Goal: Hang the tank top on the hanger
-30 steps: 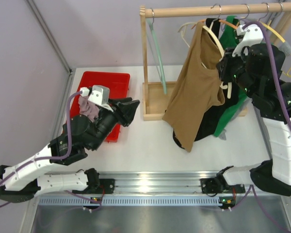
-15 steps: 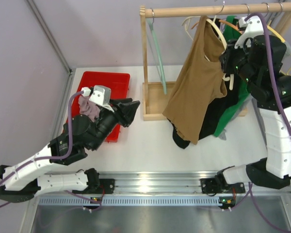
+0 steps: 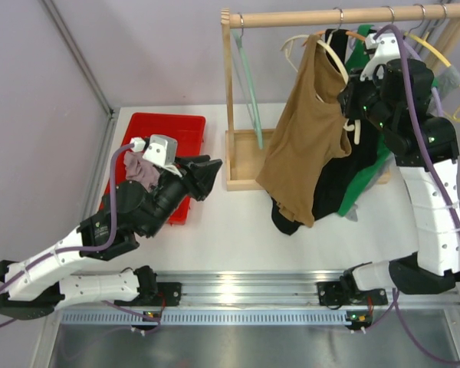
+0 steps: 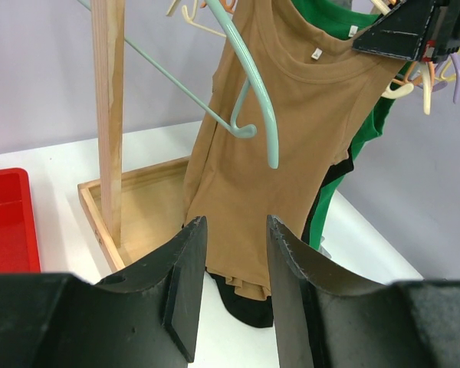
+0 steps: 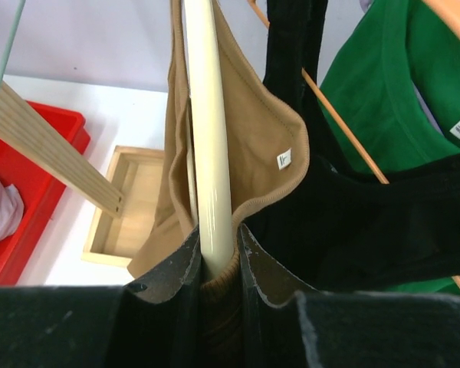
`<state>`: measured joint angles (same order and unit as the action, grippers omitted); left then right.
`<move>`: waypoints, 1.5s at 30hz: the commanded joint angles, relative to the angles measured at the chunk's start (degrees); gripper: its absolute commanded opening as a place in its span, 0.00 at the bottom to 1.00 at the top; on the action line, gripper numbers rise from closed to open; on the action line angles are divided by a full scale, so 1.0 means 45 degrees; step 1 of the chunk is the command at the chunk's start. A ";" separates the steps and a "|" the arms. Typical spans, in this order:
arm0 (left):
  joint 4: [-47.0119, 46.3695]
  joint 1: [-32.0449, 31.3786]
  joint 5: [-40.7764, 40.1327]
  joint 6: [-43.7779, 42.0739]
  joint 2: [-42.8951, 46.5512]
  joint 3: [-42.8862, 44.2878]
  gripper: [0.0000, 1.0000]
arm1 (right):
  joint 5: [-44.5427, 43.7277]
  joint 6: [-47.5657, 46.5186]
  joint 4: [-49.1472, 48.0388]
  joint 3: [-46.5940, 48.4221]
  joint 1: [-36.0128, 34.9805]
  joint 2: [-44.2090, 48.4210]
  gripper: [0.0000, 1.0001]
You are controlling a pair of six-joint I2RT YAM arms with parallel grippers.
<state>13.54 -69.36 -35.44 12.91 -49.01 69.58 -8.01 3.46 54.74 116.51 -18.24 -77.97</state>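
Note:
The tan tank top (image 3: 307, 146) hangs draped over the cream hanger (image 3: 341, 65), close under the wooden rod. My right gripper (image 3: 353, 103) is shut on the hanger's arm (image 5: 207, 115), with the tank top's shoulder fabric (image 5: 261, 146) caught in the same grip (image 5: 217, 230). My left gripper (image 3: 207, 172) stays high over the table, well left of the rack. It is open (image 4: 234, 230) with nothing between its fingers and faces the tank top (image 4: 291, 130).
A wooden rack (image 3: 330, 15) stands on a tray base (image 3: 245, 161). On its rod hang a pale green hanger (image 3: 249, 77), a black garment (image 3: 337, 184), a green garment (image 3: 368, 176) and an orange hanger (image 5: 345, 146). A red bin (image 3: 169, 130) at left holds a mauve cloth (image 3: 142, 172).
My right arm has lowered and shifted slightly left, carrying the hanger and tank top with it. The left arm has not moved.

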 commanded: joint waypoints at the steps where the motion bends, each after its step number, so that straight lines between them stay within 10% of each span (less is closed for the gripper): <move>1: -0.0294 -0.0016 -0.0054 -0.0114 0.0033 0.0162 0.42 | 0.0100 0.0226 -0.1812 -0.0109 0.0186 0.0725 0.00; 6: -0.0275 -0.0016 -0.0073 -0.0036 -0.0006 0.0065 0.42 | 0.0120 0.0324 -0.1599 -0.0188 0.0186 0.0863 0.09; 20: -0.0138 -0.0016 -0.0171 0.0120 -0.0241 -0.0033 0.43 | -0.0172 0.1124 -0.0739 -0.0968 0.0186 0.1819 0.73; 30: 0.0565 -0.0016 -0.0912 0.0491 -0.0007 -0.0266 0.43 | 0.2320 0.2040 -0.0524 -0.2469 0.0167 0.4003 0.84; 45: 0.2127 -0.0016 -0.2299 0.2794 0.0501 -0.2333 0.43 | 0.3633 0.3077 -0.1539 -1.0439 0.0167 0.8693 0.92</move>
<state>20.95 -69.36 -43.33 21.15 -47.90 62.50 5.04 15.57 51.70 72.60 -18.20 -40.84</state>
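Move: The cream hanger carrying the brown tank top is still pinched near its close end in the right hand, its hook already at the wooden rod. That spot on the rod is roughly 14 cm ahead, 2 cm left and 10 cm above the right hand. The teal hanger's middle is about 25 cm left and 12 cm ahead; the orange hanger's is some 10 cm right and 12 cm ahead. From the left hand the hook's spot is about 31 cm ahead, 36 cm right and 12 cm higher. The cream hanger with its brown tank top is released as the right fingers spread wide; that hand draws back about 14 cm, rising a couple of centimetres at first, then sinking to some 12 cm below its start, while its left side rolls up about 15 degrees. The empty left hand sinks about 7 cm late on, its fingers tipping down and swinging left. ##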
